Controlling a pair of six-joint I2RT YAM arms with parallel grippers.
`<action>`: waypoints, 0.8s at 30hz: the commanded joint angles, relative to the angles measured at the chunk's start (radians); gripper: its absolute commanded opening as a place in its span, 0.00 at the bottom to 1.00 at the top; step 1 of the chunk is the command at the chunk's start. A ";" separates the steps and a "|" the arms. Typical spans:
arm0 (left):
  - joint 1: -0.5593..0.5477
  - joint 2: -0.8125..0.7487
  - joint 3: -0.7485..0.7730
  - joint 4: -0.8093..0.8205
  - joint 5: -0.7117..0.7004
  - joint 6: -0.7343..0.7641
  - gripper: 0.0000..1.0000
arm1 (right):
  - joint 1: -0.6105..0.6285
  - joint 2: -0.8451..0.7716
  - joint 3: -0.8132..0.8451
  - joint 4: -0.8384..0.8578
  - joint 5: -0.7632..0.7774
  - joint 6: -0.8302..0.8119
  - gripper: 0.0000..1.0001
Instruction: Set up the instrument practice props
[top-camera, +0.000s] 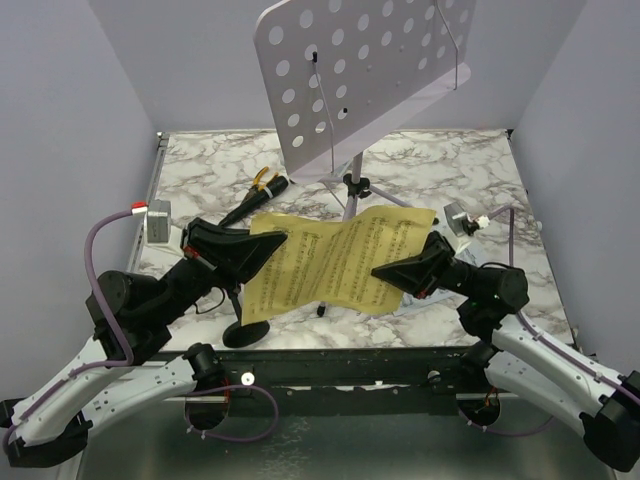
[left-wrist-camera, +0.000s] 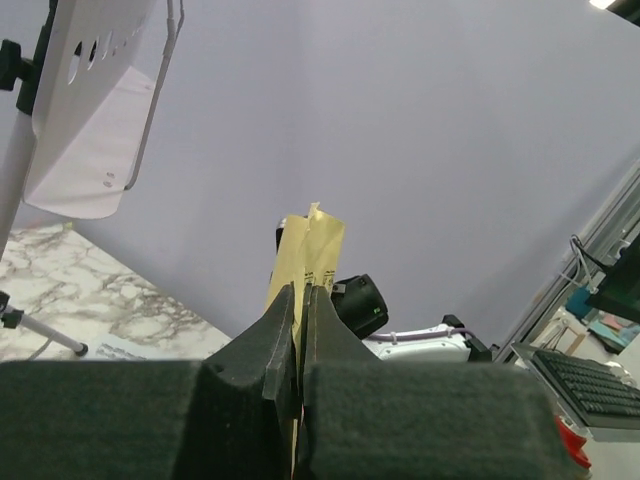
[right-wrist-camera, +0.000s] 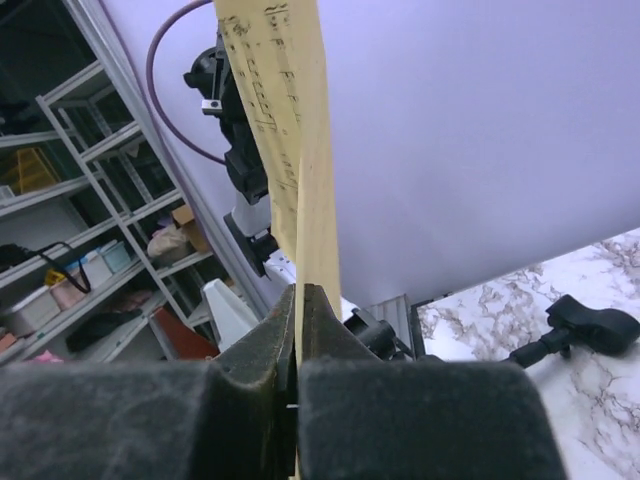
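A yellow sheet-music page (top-camera: 335, 260) hangs spread between my two grippers above the table's front half. My left gripper (top-camera: 275, 243) is shut on its left edge, and the page (left-wrist-camera: 312, 250) rises out of the pinched jaws (left-wrist-camera: 300, 300). My right gripper (top-camera: 385, 270) is shut on the right edge, with the page (right-wrist-camera: 300, 150) standing up from its jaws (right-wrist-camera: 300, 295). The lilac hole-punched music stand (top-camera: 370, 70) stands behind on its thin tripod (top-camera: 352, 185). The black microphone (top-camera: 255, 200) lies at the back left. The mic stand's round base (top-camera: 245, 332) sits near the front edge.
Yellow-handled pliers (top-camera: 265, 180) lie beside the microphone's head. A white page (top-camera: 415, 302) shows on the marble table (top-camera: 200, 165) under the right gripper. Lilac walls close in the left, right and back sides.
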 joint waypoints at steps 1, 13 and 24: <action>0.003 -0.017 0.001 -0.164 -0.061 -0.011 0.16 | 0.005 -0.067 -0.003 -0.161 0.084 -0.048 0.01; 0.003 -0.096 0.127 -0.772 -0.207 -0.033 0.96 | 0.005 -0.224 0.391 -1.375 0.266 -0.515 0.00; 0.002 0.027 0.188 -0.796 -0.079 0.070 0.97 | 0.004 0.194 0.679 -1.951 0.092 -0.718 0.01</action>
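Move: Both hands still pinch the yellow sheet, held up between them. Its middle lies about 10 cm to the left hand's right, 3 cm back and 7 cm below, and about 9 cm to the right hand's left, level fore and aft and 3 cm above. The music stand's lower lip is some 21 cm ahead of the right hand and 12 cm higher, straight ahead. From the left hand the microphone stand lies about 15 cm ahead, 12 cm left and 45 cm below. Downward and then off to its left goes the left hand, its fingers springing wide to let go of the sheet as it sinks about 10 cm and its raised fingertips tip down some 30 degrees. The right hand keeps its pinch, drawing right and forward a few centimetres, then dropping nearly 7 cm while its left-pointing fingers swing down. ##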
